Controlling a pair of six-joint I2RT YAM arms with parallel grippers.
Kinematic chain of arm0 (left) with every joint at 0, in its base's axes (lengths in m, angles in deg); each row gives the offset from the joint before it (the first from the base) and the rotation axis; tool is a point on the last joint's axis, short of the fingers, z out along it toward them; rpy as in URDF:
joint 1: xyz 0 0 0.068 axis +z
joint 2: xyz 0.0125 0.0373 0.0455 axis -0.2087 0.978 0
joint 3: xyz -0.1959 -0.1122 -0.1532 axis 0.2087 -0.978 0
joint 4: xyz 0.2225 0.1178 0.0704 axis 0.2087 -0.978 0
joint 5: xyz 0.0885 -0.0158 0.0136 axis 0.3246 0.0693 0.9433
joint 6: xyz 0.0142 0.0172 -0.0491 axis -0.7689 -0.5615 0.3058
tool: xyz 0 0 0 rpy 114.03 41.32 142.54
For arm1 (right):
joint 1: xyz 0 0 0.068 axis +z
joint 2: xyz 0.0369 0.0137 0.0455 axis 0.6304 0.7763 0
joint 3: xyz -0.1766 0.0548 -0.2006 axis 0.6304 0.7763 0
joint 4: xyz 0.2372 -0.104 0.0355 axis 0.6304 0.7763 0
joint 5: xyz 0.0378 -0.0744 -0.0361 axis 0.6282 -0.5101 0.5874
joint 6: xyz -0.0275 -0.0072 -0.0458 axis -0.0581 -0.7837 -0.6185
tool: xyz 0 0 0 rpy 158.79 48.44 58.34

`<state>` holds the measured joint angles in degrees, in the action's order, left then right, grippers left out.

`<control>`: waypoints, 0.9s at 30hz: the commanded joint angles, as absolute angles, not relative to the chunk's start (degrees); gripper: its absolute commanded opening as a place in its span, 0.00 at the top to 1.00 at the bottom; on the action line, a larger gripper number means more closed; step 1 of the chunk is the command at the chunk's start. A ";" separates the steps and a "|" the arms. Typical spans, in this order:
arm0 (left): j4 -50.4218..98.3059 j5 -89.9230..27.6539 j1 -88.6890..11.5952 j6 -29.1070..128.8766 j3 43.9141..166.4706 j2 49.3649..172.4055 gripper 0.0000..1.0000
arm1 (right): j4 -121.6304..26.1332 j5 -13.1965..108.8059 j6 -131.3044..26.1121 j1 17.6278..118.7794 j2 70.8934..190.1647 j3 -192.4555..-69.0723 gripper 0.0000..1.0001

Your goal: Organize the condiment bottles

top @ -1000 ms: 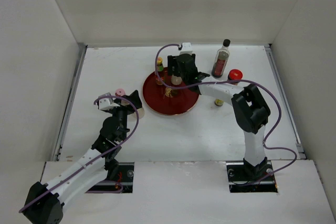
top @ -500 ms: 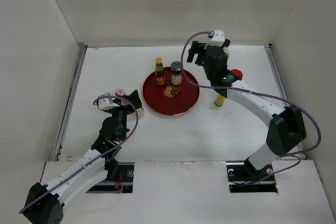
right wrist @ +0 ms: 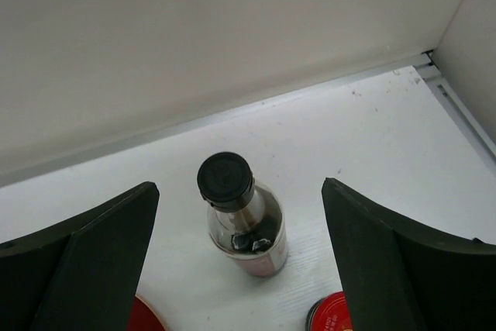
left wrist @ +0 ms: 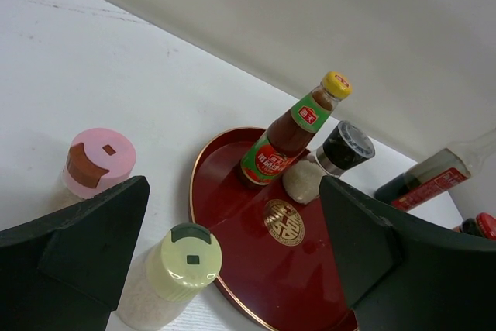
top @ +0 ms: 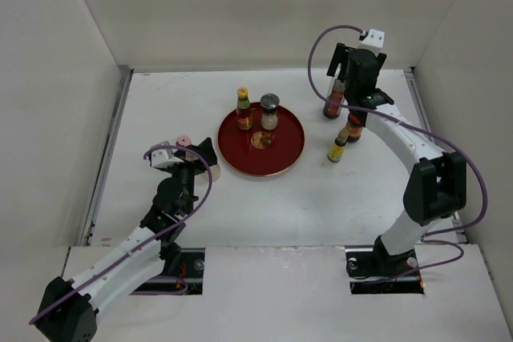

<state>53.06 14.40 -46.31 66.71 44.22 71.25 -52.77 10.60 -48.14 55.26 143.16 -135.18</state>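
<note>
The round red tray (top: 284, 158) carries a yellow-capped sauce bottle (top: 243, 108) and a grey-lidded jar (top: 269, 111), both upright. My right gripper (top: 343, 84) hangs open at the back right, over the tall clear black-capped bottle (right wrist: 248, 230); its jaws stand wide on either side, clear of the glass. A red-capped jar (right wrist: 335, 314) stands close beside that bottle. A second yellow-capped bottle (top: 338, 148) stands right of the tray. My left gripper (left wrist: 234, 191) is open at the tray's left rim, the cream-topped shaker (left wrist: 182, 265) between its jaws untouched, and the pink-topped shaker (left wrist: 97, 162) just outside.
White walls close the table at the back and both sides, and the tall bottle stands near the back wall (right wrist: 232, 52). A metal strip (top: 108, 158) runs along the left edge. The tray's front half (left wrist: 310, 284) holds nothing.
My right arm has swung from over the tray to the back right, above the tall bottle, jaws open. The grey-lidded jar now stands free on the tray. The left arm has not moved.
</note>
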 commanded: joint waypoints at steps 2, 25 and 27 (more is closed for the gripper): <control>55.94 13.78 -46.01 67.31 44.27 71.69 0.06 | -55.02 11.86 -51.85 55.20 145.07 -138.09 0.08; 57.78 13.07 -45.40 67.75 44.01 74.24 0.06 | -60.29 12.39 -51.76 54.15 151.93 -141.70 0.67; 57.87 13.16 -45.31 67.75 43.83 74.24 0.06 | -61.00 12.04 -52.38 54.15 150.53 -141.61 0.70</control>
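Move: The tall black-capped glass bottle stands about 4 cm ahead of the right hand and level with it sideways, its middle some 16 cm below. The red-capped jar is roughly 7 cm back and 6 cm to the right, the small yellow-labelled bottle about 16 cm back and straight in line, both some 22 cm down. The glass bottle lies about 27 cm ahead of the left hand, 44 cm to its right and 7 cm below. Down about 6 cm and forward some 4 cm, the right hand comes onto the top of the tall glass bottle, tipping its fingers slightly downward. The wide-open fingers close on the way, faster towards the end, and pinch the bottle at its neck just under the black cap; the hand then holds still there. ##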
